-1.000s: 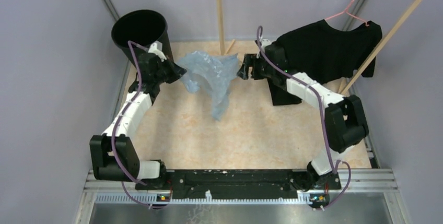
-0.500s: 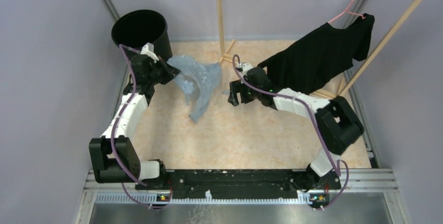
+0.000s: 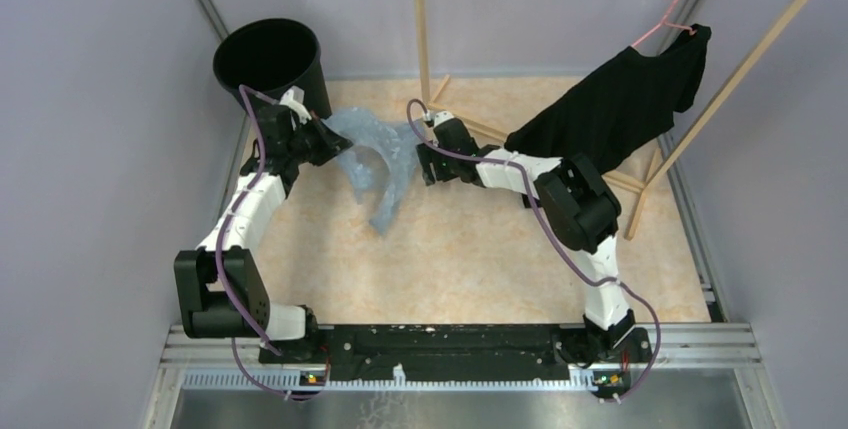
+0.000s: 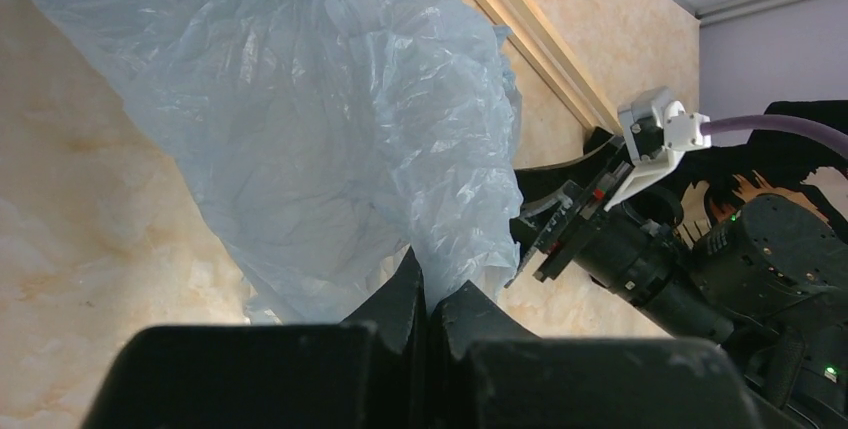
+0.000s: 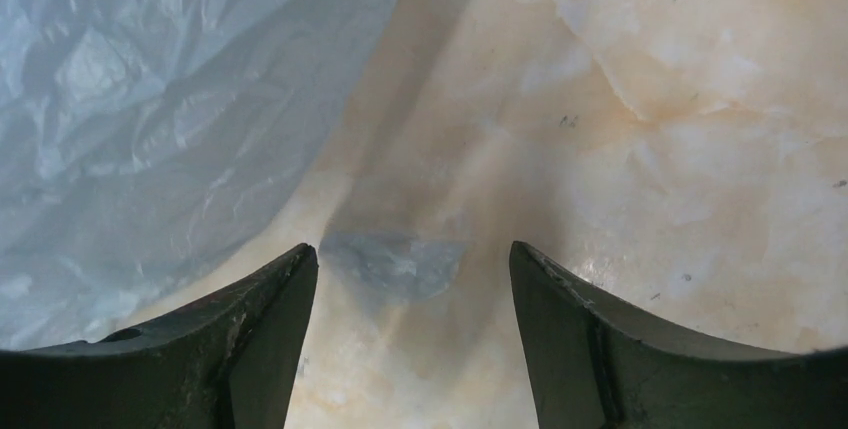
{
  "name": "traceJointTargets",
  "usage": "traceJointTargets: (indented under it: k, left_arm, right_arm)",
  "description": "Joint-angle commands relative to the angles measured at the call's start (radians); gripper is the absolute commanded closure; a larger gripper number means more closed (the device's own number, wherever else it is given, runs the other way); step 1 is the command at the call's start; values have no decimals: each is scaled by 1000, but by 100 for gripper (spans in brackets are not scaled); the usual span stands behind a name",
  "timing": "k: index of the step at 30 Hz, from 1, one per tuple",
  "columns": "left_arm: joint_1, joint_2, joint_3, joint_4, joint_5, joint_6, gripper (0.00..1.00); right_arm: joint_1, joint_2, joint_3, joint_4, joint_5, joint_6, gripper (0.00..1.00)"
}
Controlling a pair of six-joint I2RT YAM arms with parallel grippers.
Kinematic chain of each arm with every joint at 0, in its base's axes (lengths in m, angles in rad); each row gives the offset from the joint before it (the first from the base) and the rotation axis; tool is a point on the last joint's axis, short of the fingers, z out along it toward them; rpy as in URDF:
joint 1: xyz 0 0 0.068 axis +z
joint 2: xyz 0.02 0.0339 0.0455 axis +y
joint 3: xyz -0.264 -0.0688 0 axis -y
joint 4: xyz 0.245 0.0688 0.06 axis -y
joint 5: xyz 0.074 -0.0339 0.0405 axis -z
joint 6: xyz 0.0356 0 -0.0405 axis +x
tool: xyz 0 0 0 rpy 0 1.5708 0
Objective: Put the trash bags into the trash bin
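Observation:
The trash bag [image 3: 378,154], a wrinkled pale blue film, hangs from my left gripper [image 3: 326,139] and trails down to the floor. In the left wrist view the left gripper [image 4: 430,279] is shut on a pinched fold of the trash bag [image 4: 300,99]. The black round trash bin [image 3: 312,89] stands just behind and left of that gripper, mouth open. My right gripper [image 3: 425,164] sits to the right of the bag, apart from it. In the right wrist view the right gripper [image 5: 412,249] is open over the floor, with the trash bag [image 5: 130,99] at upper left.
A wooden clothes rack [image 3: 422,19] stands at the back. A black T-shirt [image 3: 610,109] hangs from it on a pink hanger, above the right arm. Purple walls close in on both sides. The rack's base rails [image 4: 540,44] lie on the floor beyond the bag.
The left gripper has barely moved, still holding the bag close to the bin. The right arm has swung left and lower, following the bag. The T-shirt has shifted on its hanger.

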Motion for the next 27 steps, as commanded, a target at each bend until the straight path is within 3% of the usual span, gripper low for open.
traceJointTargets:
  k: [1, 4, 7, 10, 17, 27]
  left_arm:
    - [4, -10, 39, 21, 33, 13, 100]
    - [4, -15, 39, 22, 35, 12, 100]
    - [4, -18, 39, 22, 32, 14, 100]
    - [4, -20, 39, 23, 36, 14, 100]
    - [3, -10, 38, 37, 75, 9, 100]
    - [-56, 7, 64, 117, 274, 38, 100]
  right_arm:
    - [33, 51, 63, -44, 94, -32, 33]
    - [56, 70, 68, -73, 144, -48, 43]
    - [84, 69, 53, -91, 192, -60, 45]
    - [94, 48, 17, -91, 210, -46, 57]
    - [92, -56, -77, -26, 190, -25, 100]
    - [114, -451, -274, 113, -13, 19, 100]
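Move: The trash bag hangs from the left fingers, and a loose lower corner shows between the right hand's open fingertips, about 2 cm below and 1 cm ahead. The bag's long tail reaches some 8 cm left and 9 cm back of the right hand; the rack foot is roughly 15 cm straight ahead of it. From the left hand, the loose corner is about 13 cm right, 2 cm ahead and 18 cm down, and the trash bin about 13 cm ahead and 10 cm left. On the trash bag's low corner the right hand shuts its wide-open fingers completely, sinking about 1 cm, then draws back some 6 cm and a little right, away from the bag, rising at the end. The left hand keeps its pinch on the bag, first nearly still, then swings about 3 cm right and rises nearly 2 cm, turning some 10 degrees clockwise. ##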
